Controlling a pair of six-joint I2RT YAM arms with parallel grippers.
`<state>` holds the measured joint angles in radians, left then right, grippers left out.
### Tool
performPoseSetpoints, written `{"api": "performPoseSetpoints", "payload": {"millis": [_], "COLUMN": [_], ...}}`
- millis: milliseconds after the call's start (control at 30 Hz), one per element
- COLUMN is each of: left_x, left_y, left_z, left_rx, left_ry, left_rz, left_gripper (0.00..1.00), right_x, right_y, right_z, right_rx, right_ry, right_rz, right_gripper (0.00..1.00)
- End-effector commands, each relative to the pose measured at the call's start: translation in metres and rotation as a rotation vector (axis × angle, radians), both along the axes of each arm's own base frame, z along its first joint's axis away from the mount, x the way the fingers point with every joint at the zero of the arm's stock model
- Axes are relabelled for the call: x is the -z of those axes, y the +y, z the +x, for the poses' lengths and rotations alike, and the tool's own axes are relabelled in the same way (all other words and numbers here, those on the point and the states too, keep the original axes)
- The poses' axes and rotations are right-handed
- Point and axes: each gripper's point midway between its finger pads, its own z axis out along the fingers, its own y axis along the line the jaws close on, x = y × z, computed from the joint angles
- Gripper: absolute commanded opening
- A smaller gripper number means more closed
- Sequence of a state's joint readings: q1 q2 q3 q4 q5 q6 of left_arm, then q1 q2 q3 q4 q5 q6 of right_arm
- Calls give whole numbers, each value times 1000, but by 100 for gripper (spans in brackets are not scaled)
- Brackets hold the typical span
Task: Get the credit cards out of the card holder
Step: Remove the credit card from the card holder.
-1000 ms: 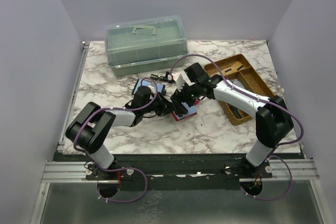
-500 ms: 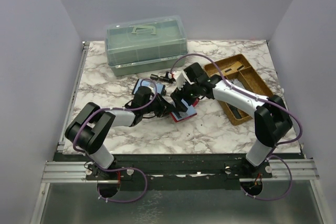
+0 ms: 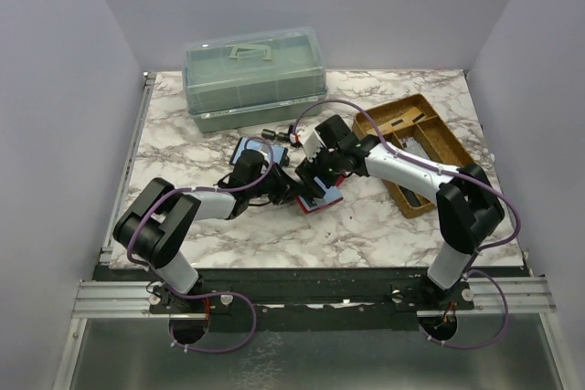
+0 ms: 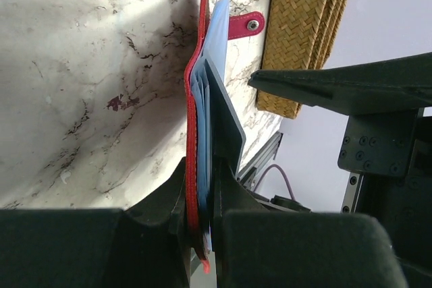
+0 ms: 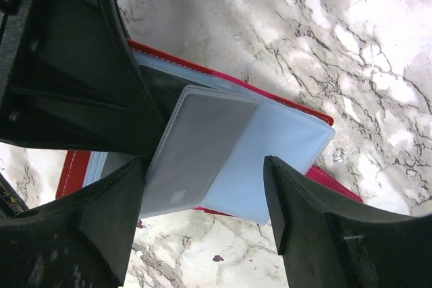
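The red card holder (image 3: pixel 325 198) lies open near the table's middle, its blue sleeves (image 5: pixel 290 133) facing up. My left gripper (image 3: pixel 291 191) is shut on its near end. The left wrist view shows the card holder (image 4: pixel 192 133) edge-on, pinched in the left gripper (image 4: pixel 202 187). One grey credit card (image 5: pixel 199 146) sticks out of a sleeve at an angle. It also shows as a dark slab, the card (image 4: pixel 226 123), leaning off the sleeves. My right gripper (image 5: pixel 202 200) hovers open over that card's free end, one finger on each side. In the top view the right gripper (image 3: pixel 315 182) is over the holder.
A green lidded box (image 3: pixel 254 78) stands at the back left. A woven tray (image 3: pixel 416 148) holding a few items sits at the right. A blue folding case (image 3: pixel 254 148) and small dark parts (image 3: pixel 279 133) lie just behind the card holder.
My right gripper has shifted slightly left and lower over the card holder, and its fingers have come a little closer together. The left gripper and the holder have stayed put.
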<state>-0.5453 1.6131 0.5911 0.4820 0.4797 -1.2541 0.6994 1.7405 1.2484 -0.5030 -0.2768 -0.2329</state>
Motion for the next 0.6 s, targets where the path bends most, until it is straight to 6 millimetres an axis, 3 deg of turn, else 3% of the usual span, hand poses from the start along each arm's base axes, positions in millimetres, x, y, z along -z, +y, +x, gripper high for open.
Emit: {"api": "performPoseSetpoints", "payload": {"millis": [0, 200, 300, 433, 567], "left_x": [-21, -17, -13, -8, -5], "left_y": [-7, -6, -4, 0, 3], "left_z": [10, 6, 3, -3, -7], "left_rx": [2, 13, 26, 31, 35], "left_ry": [-60, -60, -62, -61, -65], "left_rz": [-39, -30, -21, -10, -1], "left_gripper": [0, 0, 0, 0, 0], "right_x": [7, -2, 2, 8, 6], "right_y": [-8, -16, -16, -20, -24], "right_z": [3, 3, -8, -7, -4], "right_rx": [19, 46, 39, 58, 80], "right_ry": [-40, -64, -12, 23, 38], "right_rz": [-44, -45, -13, -1, 10], "right_gripper": [70, 62, 51, 38, 34]}}
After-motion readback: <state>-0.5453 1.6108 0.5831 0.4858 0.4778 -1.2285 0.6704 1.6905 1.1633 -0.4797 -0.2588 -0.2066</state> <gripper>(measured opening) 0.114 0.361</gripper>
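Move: The raised grey card leaf of the open card holder stands between the right fingertips, its middle straight below them by about 2 cm and 1 cm to the left. The dark card beneath it lies some 3 cm left, 1 cm back and 4 cm down from the right hand; the red strap is roughly 3 cm ahead, 5 cm right and 5 cm down. From the left hand, which pinches the holder's left end, the leaf is about 5 cm right, 2 cm ahead and 1 cm up. Keep the left gripper pinched on the holder's left end and still. Sweep the right gripper about 2 cm to the right, sinking just under 1 cm late on, to draw the grey leaf off the dark card, while closing its fingers from three-quarters open to about a third around the leaf; hold the wrist nearly steady. ##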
